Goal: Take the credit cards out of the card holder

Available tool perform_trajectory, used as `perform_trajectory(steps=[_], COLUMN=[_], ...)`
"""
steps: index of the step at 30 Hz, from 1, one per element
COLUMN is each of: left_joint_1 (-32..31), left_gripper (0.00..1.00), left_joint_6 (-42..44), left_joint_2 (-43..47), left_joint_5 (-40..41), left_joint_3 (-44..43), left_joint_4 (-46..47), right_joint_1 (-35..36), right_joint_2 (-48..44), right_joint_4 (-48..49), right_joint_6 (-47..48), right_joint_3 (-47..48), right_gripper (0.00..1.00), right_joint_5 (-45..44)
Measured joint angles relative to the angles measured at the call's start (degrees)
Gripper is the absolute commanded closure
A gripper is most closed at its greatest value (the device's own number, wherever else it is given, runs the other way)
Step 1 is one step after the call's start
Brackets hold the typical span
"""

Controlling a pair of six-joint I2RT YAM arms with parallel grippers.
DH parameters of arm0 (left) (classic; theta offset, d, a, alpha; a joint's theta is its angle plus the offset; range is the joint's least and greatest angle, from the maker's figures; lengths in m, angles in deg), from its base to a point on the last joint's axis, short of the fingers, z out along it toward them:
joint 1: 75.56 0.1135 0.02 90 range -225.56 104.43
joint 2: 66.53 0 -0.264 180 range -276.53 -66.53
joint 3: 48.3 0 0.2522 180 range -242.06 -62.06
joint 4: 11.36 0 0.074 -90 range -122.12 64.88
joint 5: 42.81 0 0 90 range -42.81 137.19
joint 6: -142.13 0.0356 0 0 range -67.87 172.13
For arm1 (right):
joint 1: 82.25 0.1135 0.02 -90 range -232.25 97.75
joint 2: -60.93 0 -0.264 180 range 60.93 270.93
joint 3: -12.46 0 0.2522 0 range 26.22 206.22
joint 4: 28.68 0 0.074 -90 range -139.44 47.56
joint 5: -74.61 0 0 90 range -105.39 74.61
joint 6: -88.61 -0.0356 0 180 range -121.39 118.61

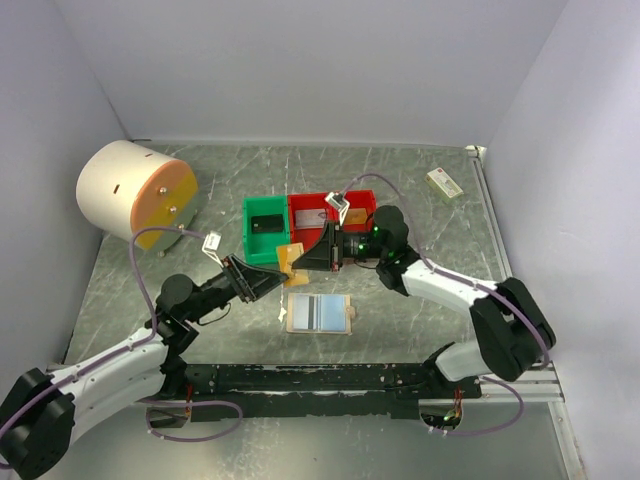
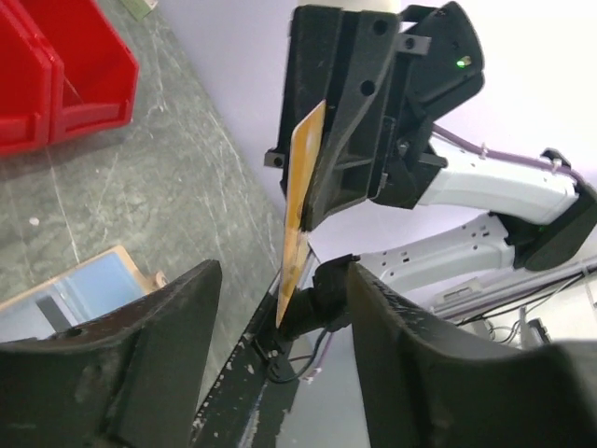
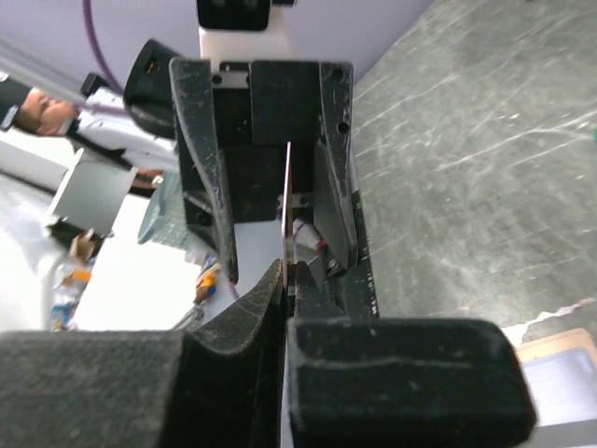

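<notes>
A gold credit card point(image 1: 290, 258) hangs in the air above the table, between my two grippers. My right gripper point(image 1: 308, 256) is shut on its edge; in the right wrist view the card point(image 3: 286, 201) shows edge-on, pinched between the pads point(image 3: 289, 280). My left gripper point(image 1: 270, 276) stands open around the card's other end point(image 2: 300, 205), its fingers point(image 2: 140, 355) apart from it on both sides. The card holder point(image 1: 318, 313) lies open and flat on the table in front of the arms, pale blue pockets up. A dark card point(image 1: 266, 223) lies in the green bin.
A green bin point(image 1: 250, 240) and a red bin point(image 1: 362, 203) stand side by side behind the grippers. A white cylinder with an orange face point(image 1: 135, 190) lies at the back left. A small white-and-green box point(image 1: 444, 183) sits at the back right.
</notes>
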State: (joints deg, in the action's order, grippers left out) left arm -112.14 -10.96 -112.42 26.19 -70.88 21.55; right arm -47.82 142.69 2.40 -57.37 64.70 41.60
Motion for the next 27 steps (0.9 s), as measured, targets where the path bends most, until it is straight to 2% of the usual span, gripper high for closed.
perform_trajectory(steps=[5,9,15,21,27], left_joint_1=[0.0,0.0,0.0,0.0,0.0], left_gripper=[0.1,0.04,0.02,0.02,0.02], left_joint_6=[1.57,3.15,4.28,4.48,4.63], left_joint_2=[2.47,4.2,4.04,2.01,0.15], left_joint_5=[2.95,6.99,11.15,11.8,11.74], left_joint_3=[-1.33,-4.87,-7.39,-7.41,-7.41], left_joint_4=[-9.18,-19.61,-28.7,-31.45,-31.52], right_joint_1=[-0.15,-0.35,-0.46,-0.55,-0.63], right_joint_2=[-5.2,-10.34,-12.2,-9.53,-5.33], right_joint_4=[-16.87,-28.28,-40.11,-43.78,-37.7], right_joint_6=[13.7,24.96,37.64,48.24,62.14], right_joint_3=[4.09,6.27,8.17,8.44,7.5], right_gripper=[1.0,1.0,1.0,1.0,1.0], right_joint_5=[-9.38,-24.3,-50.82,-68.46,-74.66])
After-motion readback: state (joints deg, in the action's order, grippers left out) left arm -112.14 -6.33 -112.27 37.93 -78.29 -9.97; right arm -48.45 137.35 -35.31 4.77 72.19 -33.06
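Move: The right hand already holds the yellow card. The right-hand red bin, where a yellow card already lies, is about 20 cm ahead of it, 16 cm to its right and some 18 cm below. The red bin with the white card is about 18 cm ahead and 4 cm right, the green bin 17 cm ahead and 8 cm left; the card holder lies 6 cm back and 6 cm right. From the left hand the right-hand red bin is some 22 cm ahead, 20 cm right, 18 cm below. Forward and to its right in one sweep of nearly 25 cm, the right hand carries the pinched card towards the right-hand red bin, sinking about 6 cm late on while the wrist turns its fingers from pointing left to forward and slightly down. The left hand, already free of the card, opens from about half to fully wide and sinks roughly 7 cm, edging forward. ##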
